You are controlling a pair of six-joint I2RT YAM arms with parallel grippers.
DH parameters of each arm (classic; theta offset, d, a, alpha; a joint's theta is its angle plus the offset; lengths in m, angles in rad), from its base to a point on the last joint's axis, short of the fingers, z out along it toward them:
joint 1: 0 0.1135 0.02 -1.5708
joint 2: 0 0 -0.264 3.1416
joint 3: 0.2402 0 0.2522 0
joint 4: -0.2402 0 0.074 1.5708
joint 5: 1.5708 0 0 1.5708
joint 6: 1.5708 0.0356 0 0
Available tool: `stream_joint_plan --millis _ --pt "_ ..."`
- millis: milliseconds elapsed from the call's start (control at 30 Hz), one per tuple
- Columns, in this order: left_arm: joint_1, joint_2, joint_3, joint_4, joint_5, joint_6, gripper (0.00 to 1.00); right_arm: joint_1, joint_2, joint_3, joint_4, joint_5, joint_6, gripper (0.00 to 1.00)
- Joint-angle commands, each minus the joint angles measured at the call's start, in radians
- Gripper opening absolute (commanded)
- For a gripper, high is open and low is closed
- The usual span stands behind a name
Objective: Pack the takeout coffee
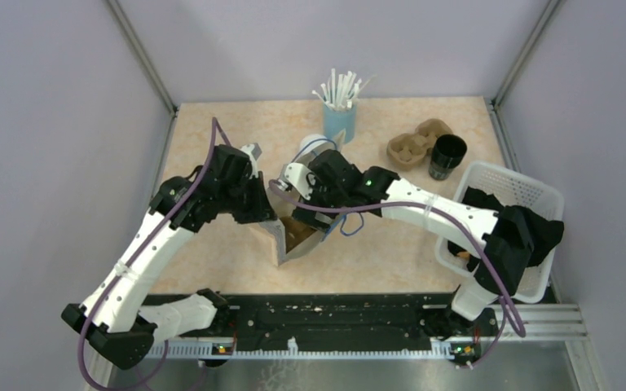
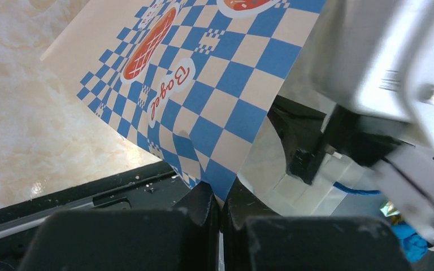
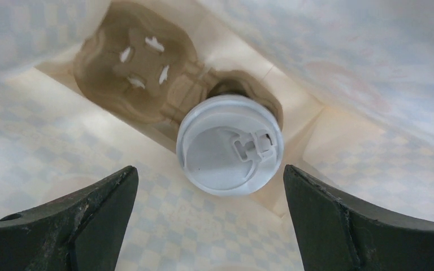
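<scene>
In the right wrist view the takeout coffee (image 3: 229, 144), a cup topped by a round white lid, sits in a brown pulp carrier (image 3: 133, 68) at the bottom of a paper bag (image 3: 203, 226). My right gripper (image 3: 209, 169) hangs open inside the bag just above the lid, touching nothing. The bag's outside is blue-checked (image 2: 203, 84), and my left gripper (image 2: 221, 197) is shut on its rim. From above, the bag (image 1: 293, 238) stands mid-table between both grippers, the left gripper (image 1: 267, 213) at its left edge and the right gripper (image 1: 300, 213) reaching into its mouth.
At the back stands a light-blue cup of white straws (image 1: 339, 114). A second pulp carrier (image 1: 414, 145) and an open dark cup (image 1: 447, 156) sit at the back right. A white basket (image 1: 530, 194) holding dark items lies at the right edge, under my right arm.
</scene>
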State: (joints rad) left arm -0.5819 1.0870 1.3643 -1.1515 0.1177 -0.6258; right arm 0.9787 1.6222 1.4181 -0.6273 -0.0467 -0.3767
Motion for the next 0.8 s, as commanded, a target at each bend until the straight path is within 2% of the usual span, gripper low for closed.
stream_joint_plan --millis 0,167,433,500,633,767 --pt "0.0 -0.005 -0.013 0.002 -0.027 -0.051 0.06 0.027 -0.089 0.138 -0.041 0.035 0.098 0.99" --pt "0.001 0.003 -0.01 -0.026 -0.077 -0.087 0.08 0.03 -0.109 0.255 -0.106 0.067 0.212 0.99" --pt "0.001 0.016 0.022 -0.038 -0.159 -0.108 0.11 0.032 -0.207 0.344 -0.092 -0.004 0.298 0.98" --pt "0.001 0.02 0.032 -0.04 -0.184 -0.107 0.18 0.032 -0.241 0.367 -0.067 0.037 0.323 0.98" --pt "0.002 0.023 0.044 -0.036 -0.207 -0.08 0.34 0.012 -0.283 0.394 0.008 0.223 0.34 0.99" --pt "0.002 0.023 0.074 -0.037 -0.238 -0.052 0.47 -0.105 -0.274 0.402 0.082 0.336 0.403 0.99"
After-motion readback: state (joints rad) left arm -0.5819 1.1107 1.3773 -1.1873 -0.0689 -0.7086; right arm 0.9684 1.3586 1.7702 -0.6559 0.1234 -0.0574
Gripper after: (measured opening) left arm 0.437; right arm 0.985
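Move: The open right hand is inside the bag, above the lidded coffee cup it has set in the carrier: the cup's middle is about 2 cm ahead, 1 cm left and 8 cm below. The carrier's empty well is roughly 2 cm back, 9 cm left and 11 cm below; the straw holder is some 28 cm ahead, 7 cm right and 8 cm below. From the left hand, pinching the bag's corner, the cup is about 10 cm ahead, 12 cm right and 17 cm below. Right hand, still open, rises some 25 cm out of the bag; left opens, letting go of its corner. ##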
